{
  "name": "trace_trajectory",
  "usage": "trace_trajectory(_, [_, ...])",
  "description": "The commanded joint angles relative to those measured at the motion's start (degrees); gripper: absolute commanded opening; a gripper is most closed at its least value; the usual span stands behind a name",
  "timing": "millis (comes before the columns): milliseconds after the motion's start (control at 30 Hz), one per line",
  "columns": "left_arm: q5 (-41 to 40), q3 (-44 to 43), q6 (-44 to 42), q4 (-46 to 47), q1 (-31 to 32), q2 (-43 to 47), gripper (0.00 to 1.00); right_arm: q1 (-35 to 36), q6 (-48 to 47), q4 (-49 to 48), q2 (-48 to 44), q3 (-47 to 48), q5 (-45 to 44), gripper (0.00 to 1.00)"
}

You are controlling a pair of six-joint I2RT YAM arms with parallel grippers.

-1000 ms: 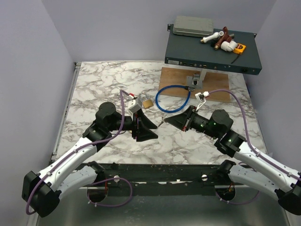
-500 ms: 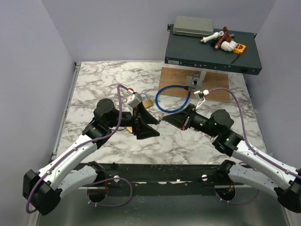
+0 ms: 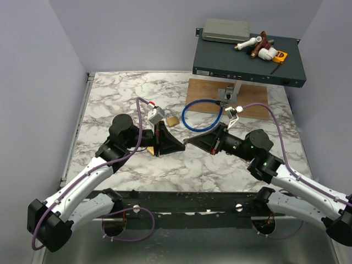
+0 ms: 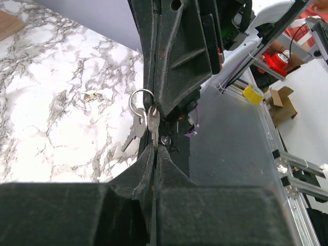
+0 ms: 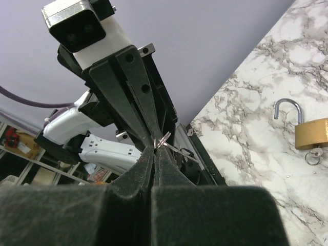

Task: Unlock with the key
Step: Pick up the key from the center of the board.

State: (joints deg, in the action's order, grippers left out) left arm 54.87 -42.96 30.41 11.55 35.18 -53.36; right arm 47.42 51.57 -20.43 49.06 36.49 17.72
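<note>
The key [image 4: 152, 123] is a slim silvery piece on a small ring [image 4: 141, 99], held in the air between the two grippers over the middle of the table. My left gripper [image 4: 155, 147] is shut, with the key's blade running into its tips. My right gripper [image 5: 160, 146] meets it tip to tip and is shut on the ring end [image 5: 164, 139]. In the top view the two grippers [image 3: 182, 144] [image 3: 188, 142] touch noses. A brass padlock [image 5: 311, 134] lies on the marble with its silver shackle [image 5: 286, 107] standing up; it also shows behind the left gripper as the padlock [image 3: 172, 121].
A blue cable loop [image 3: 202, 114] lies behind the grippers, beside a wooden board [image 3: 258, 99]. A dark equipment box [image 3: 247, 63] with pipe fittings on it stands at the back right. Another small bunch of keys [image 4: 88, 95] lies on the marble table [image 3: 115, 99].
My left gripper rose a little, level with the right gripper's tips, and went from open to shut on the key. The right gripper edged left, still shut.
</note>
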Motion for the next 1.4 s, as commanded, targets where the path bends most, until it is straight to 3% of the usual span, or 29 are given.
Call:
trace_trajectory(0, [-0.5,-2.7,-2.1,-1.1,-2.3,0.6,0.0,1.2,-1.2,-0.5,0.4,0.3,1.3,0.01])
trace_trajectory(67, [0.4,-3.4,-3.2,-2.8,-3.3,0.6,0.0,1.4,-1.3,-0.6,0.2,-0.1,1.9,0.03])
trace_trajectory(133, [1.8,-5.5,-6.5,-6.9,-3.9,0.4,0.0,1.4,-1.7,0.7,-0.1,-0.2,2.4,0.12])
trace_trajectory(233, [4.5,-9.2,-17.6,-18.7,-3.9,0.3,0.0,1.4,-3.6,5.7,-1.3,1.0,2.1,0.31])
trace_trajectory(333, [6.6,-15.3,-38.6,-38.3,-3.6,-1.3,0.0,1.4,-6.9,13.3,-3.2,3.8,0.8,0.48])
trace_trajectory(467, [1.3,-26.6,-71.2,-73.5,-2.8,-7.0,0.0,1.4,-13.7,26.8,-6.0,10.9,-3.2,0.52])
trace_trajectory(600, [-7.7,-36.0,-86.5,-89.1,-2.7,-11.4,0.0,1.4,-20.8,33.2,-6.6,16.4,-5.6,0.54])
trace_trajectory(833, [-4.0,-37.9,-86.4,-88.5,-2.1,-7.6,0.0,1.4,-20.6,24.6,-1.9,12.3,-0.1,0.52])
trace_trajectory(1000, [-0.3,-41.3,-80.4,-87.9,-2.1,-7.5,0.0,1.4,-20.9,-4.0,-3.1,-3.7,7.6,0.57])
trace_trajectory(1033, [1.2,-42.3,-78.4,-87.0,-2.1,-7.7,0.0,1.4,-20.8,-13.6,-3.3,-7.3,9.0,0.58])
trace_trajectory(1100, [4.2,-43.9,-73.2,-85.3,-2.0,-7.9,0.0,1.4,-21.3,-22.0,-2.0,-8.9,10.9,0.6])
trace_trajectory(1200, [8.3,-43.9,-63.9,-79.2,-2.2,-7.4,0.0,1.4,-24.1,-20.9,2.8,-4.1,15.6,0.6])
trace_trajectory(1367, [11.6,-38.7,-48.1,-65.1,-2.5,-4.7,0.0,1.5,-22.2,-28.9,8.4,-0.8,20.5,0.61])
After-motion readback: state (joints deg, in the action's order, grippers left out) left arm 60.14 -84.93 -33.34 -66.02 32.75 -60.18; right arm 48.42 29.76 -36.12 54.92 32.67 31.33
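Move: The keys are in mid-air, pinched between the facing fingertips: about 2 cm to the right of the left hand point and 1 cm farther out, and some 2 cm left and 1 cm back of the right hand point. From the left hand, the open padlock lies on the table about 8 cm ahead, 15 cm to its left and 17 cm below; the second padlock sits about 22 cm ahead, 5 cm left, at the same depth. Keep the left gripper shut on the keys and open the right one to let go. Draw the left hand about 8 cm left, rolling it and tipping its fingertips down some 30 degrees, then lift it about 6 cm while bringing it back towards the base. Let the right hand bob up and rightward, sink well below its start, then climb and return left, rolling with fingers open. ##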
